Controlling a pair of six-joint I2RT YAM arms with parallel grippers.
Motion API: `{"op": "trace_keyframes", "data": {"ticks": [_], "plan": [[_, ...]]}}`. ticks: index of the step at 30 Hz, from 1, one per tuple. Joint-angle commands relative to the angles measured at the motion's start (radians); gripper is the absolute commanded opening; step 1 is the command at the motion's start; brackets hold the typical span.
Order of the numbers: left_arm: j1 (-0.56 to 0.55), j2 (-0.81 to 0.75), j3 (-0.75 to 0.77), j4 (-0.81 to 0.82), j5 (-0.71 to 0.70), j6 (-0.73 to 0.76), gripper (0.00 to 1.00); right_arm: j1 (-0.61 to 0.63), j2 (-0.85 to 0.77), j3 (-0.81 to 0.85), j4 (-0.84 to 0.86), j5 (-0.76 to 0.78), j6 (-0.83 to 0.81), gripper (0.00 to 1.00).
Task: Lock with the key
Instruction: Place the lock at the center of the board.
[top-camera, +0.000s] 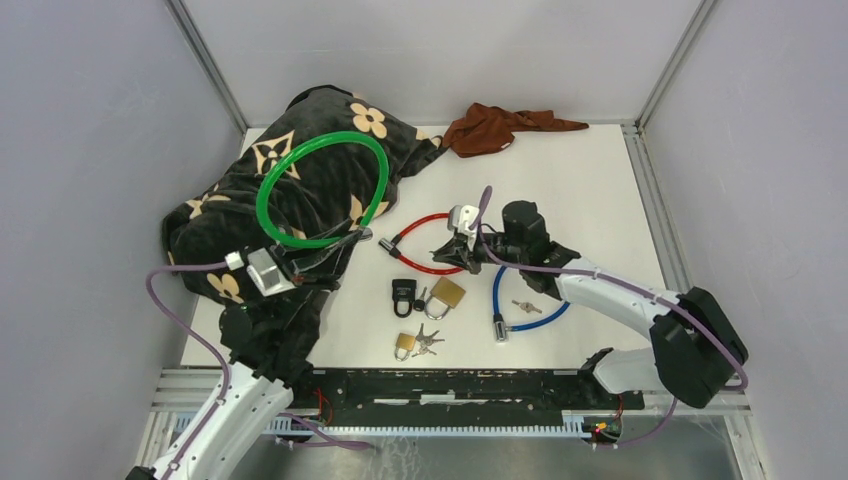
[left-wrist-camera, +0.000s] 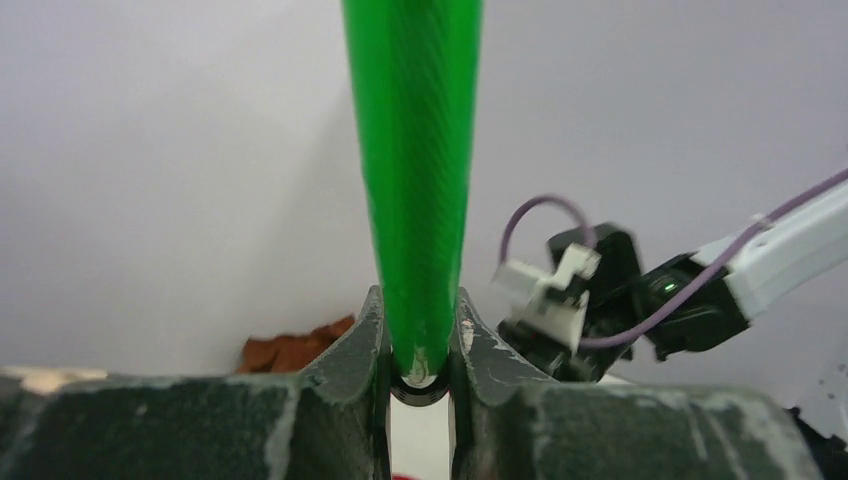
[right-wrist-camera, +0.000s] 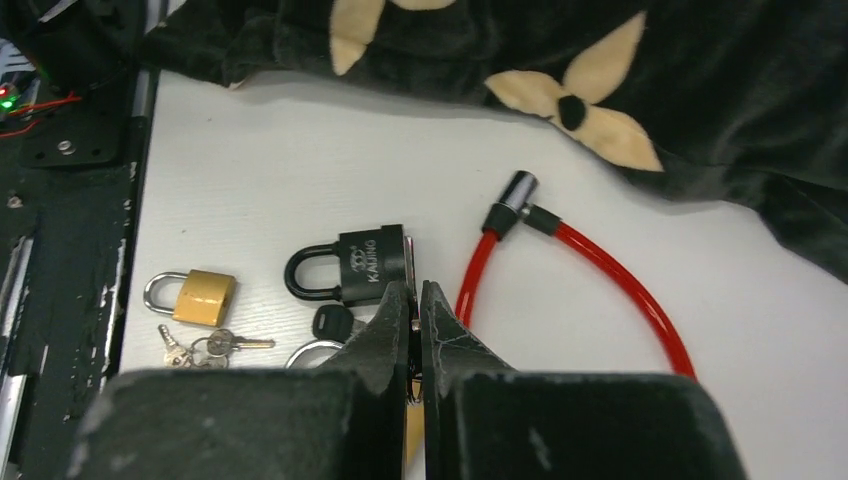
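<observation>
A green cable lock (top-camera: 322, 190) stands up as a loop over the patterned blanket. My left gripper (top-camera: 345, 240) is shut on it just above its black end (left-wrist-camera: 420, 388), and the green cable (left-wrist-camera: 415, 180) rises between the fingers. My right gripper (top-camera: 462, 240) hovers over the red cable lock (top-camera: 420, 220). Its jaws stand pressed together in the right wrist view, with a thin metal key (right-wrist-camera: 414, 322) pinched between the fingertips (right-wrist-camera: 395, 310). Most of the key is hidden by the fingers.
A black padlock (right-wrist-camera: 365, 265) with its key, a brass padlock (top-camera: 447, 293), a small brass padlock (right-wrist-camera: 195, 297) with keys and a blue cable lock (top-camera: 530, 320) lie on the white table. The dark blanket (top-camera: 300, 140) fills the left, and a brown cloth (top-camera: 500, 127) lies at the back.
</observation>
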Motion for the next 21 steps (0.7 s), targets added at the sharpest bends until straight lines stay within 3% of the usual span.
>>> {"op": "trace_keyframes", "data": {"ticks": [1,6,14,16,18,21], "plan": [[0.005,0.063,0.025,-0.246,-0.153,0.131,0.02,-0.077,-0.13,-0.048,0.124,0.057,0.114,0.0],[0.005,0.185,0.07,-0.432,-0.094,0.336,0.02,-0.208,-0.249,-0.108,0.092,0.184,0.178,0.0],[-0.001,0.545,0.221,-0.396,0.035,0.506,0.02,-0.456,-0.39,-0.165,0.003,0.404,0.308,0.0],[-0.001,0.595,0.263,-0.468,0.079,0.681,0.02,-0.471,-0.426,-0.186,0.001,0.382,0.309,0.0],[0.0,0.6,0.27,-0.578,0.074,0.961,0.02,-0.47,-0.45,-0.19,-0.028,0.355,0.298,0.0],[0.005,0.506,0.238,-0.788,0.073,1.281,0.02,-0.465,-0.462,-0.198,-0.038,0.296,0.319,0.0]]}}
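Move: The left hand holds the green lock; open board beyond the red lock lies some 28 cm ahead, 15 right and 38 below. The red lock's loop is 16 ahead, 13 right; the black padlock 3 ahead, 4 right, both similarly low. From the key-holding right hand, that open board is about 22 ahead, 3 left-to-right offset rightward, 17 below; the blue lock is 3 back, 22 right. Left lowers the held green lock some 20 cm, reaching forward; right swings its key about 20 cm rightward. ##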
